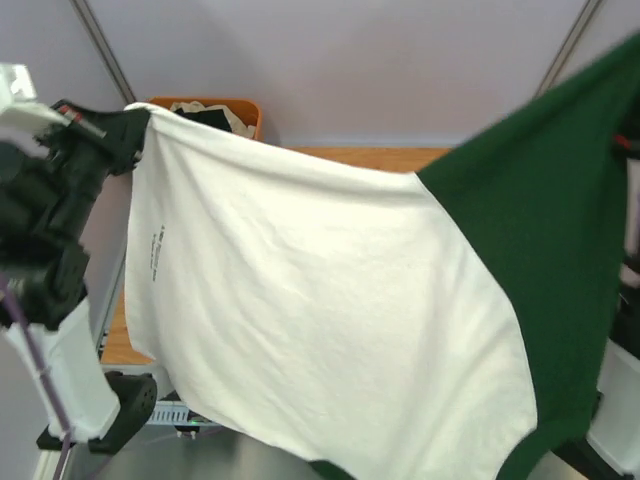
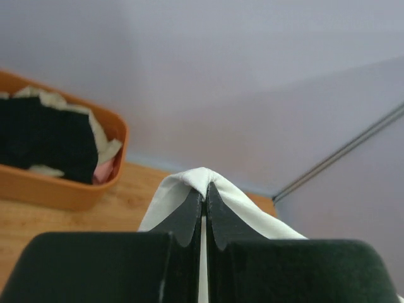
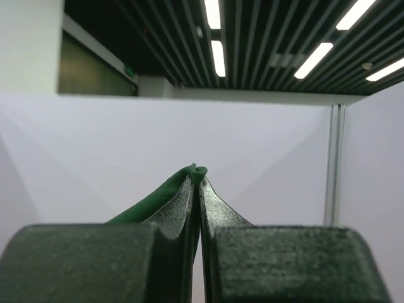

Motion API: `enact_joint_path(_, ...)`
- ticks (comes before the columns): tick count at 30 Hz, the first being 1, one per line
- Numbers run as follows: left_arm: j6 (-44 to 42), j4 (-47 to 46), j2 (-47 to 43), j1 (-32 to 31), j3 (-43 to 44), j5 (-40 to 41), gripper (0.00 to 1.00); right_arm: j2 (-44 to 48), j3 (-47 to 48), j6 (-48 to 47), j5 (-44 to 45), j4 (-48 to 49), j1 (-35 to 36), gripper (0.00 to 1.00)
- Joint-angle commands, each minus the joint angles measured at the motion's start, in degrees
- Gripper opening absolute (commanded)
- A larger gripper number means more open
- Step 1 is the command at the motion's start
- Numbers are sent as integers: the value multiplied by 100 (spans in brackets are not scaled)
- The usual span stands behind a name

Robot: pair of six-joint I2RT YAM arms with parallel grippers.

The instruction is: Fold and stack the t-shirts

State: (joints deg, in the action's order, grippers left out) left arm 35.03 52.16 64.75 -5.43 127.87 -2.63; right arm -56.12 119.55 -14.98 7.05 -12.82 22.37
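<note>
The white t-shirt (image 1: 310, 300) with a dark green sleeve (image 1: 560, 220) hangs spread in the air between both arms and fills most of the top view. A small black print shows near its left edge. My left gripper (image 1: 135, 130) is shut on its white upper left corner; in the left wrist view the white cloth (image 2: 201, 180) folds over the closed tips (image 2: 204, 192). My right gripper is off the right edge of the top view; in the right wrist view it (image 3: 198, 183) is shut on green cloth (image 3: 158, 197).
An orange basket (image 1: 245, 110) stands at the back left of the wooden table (image 1: 370, 157), holding black and beige shirts; it also shows in the left wrist view (image 2: 57, 189). The hanging shirt hides most of the table.
</note>
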Motion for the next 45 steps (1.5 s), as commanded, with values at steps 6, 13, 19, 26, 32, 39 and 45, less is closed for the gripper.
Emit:
enact_joint_path(6,593,-949,1189,1228,-2782,-896,0,-3514,-634,1277,-1565,990,-1964,0)
enact_joint_path(13,304,-1982,1865,1246,-4884,-1634,46,-5847,471,1867,-1428,379,-2000,85)
enact_joint_path(19,-119,-1728,2103,1202,-5211,-1496,100,-5614,-517,2595,-978,-80,-1965,91)
enact_joint_path(26,-154,-1402,1190,1062,-5948,-915,100,-3969,-3356,4011,-1459,-344,-1895,92)
enact_joint_path(32,136,-1709,732,1062,-7354,-861,100,-4161,-4396,4337,-2936,-456,-1491,89)
enact_joint_path(39,417,-1824,478,1062,-8173,-879,100,-4435,-4605,4126,-1516,-2014,-1305,89)
enact_joint_path(45,417,-1481,-103,1062,-8463,-378,100,-4188,-5406,4100,-1198,-1909,-1525,88)
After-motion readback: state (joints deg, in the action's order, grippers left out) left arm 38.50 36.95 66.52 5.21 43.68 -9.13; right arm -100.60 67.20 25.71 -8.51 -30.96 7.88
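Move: My left hand holds the white shirt's corner and my right its green end, the cloth stretched between them. The bare middle of the table, where the shirt is to lie, is about 10 cm ahead of my left hand, 22 cm to its right and 60 cm below; from my right hand it is some 19 cm ahead, 37 cm left and 73 cm down. The orange bin stands around 34 cm ahead of my left hand, 13 cm left and 50 cm below. I fling the t-shirt forward and down over the table, right hand sweeping about 50 cm out, left nearer 20, both dropping over 40 cm and opening wide on the way down to let go. Then, open, both draw back towards my base and sink further, the right also edging left; the fingers tip steeply down to just above the cloth. ##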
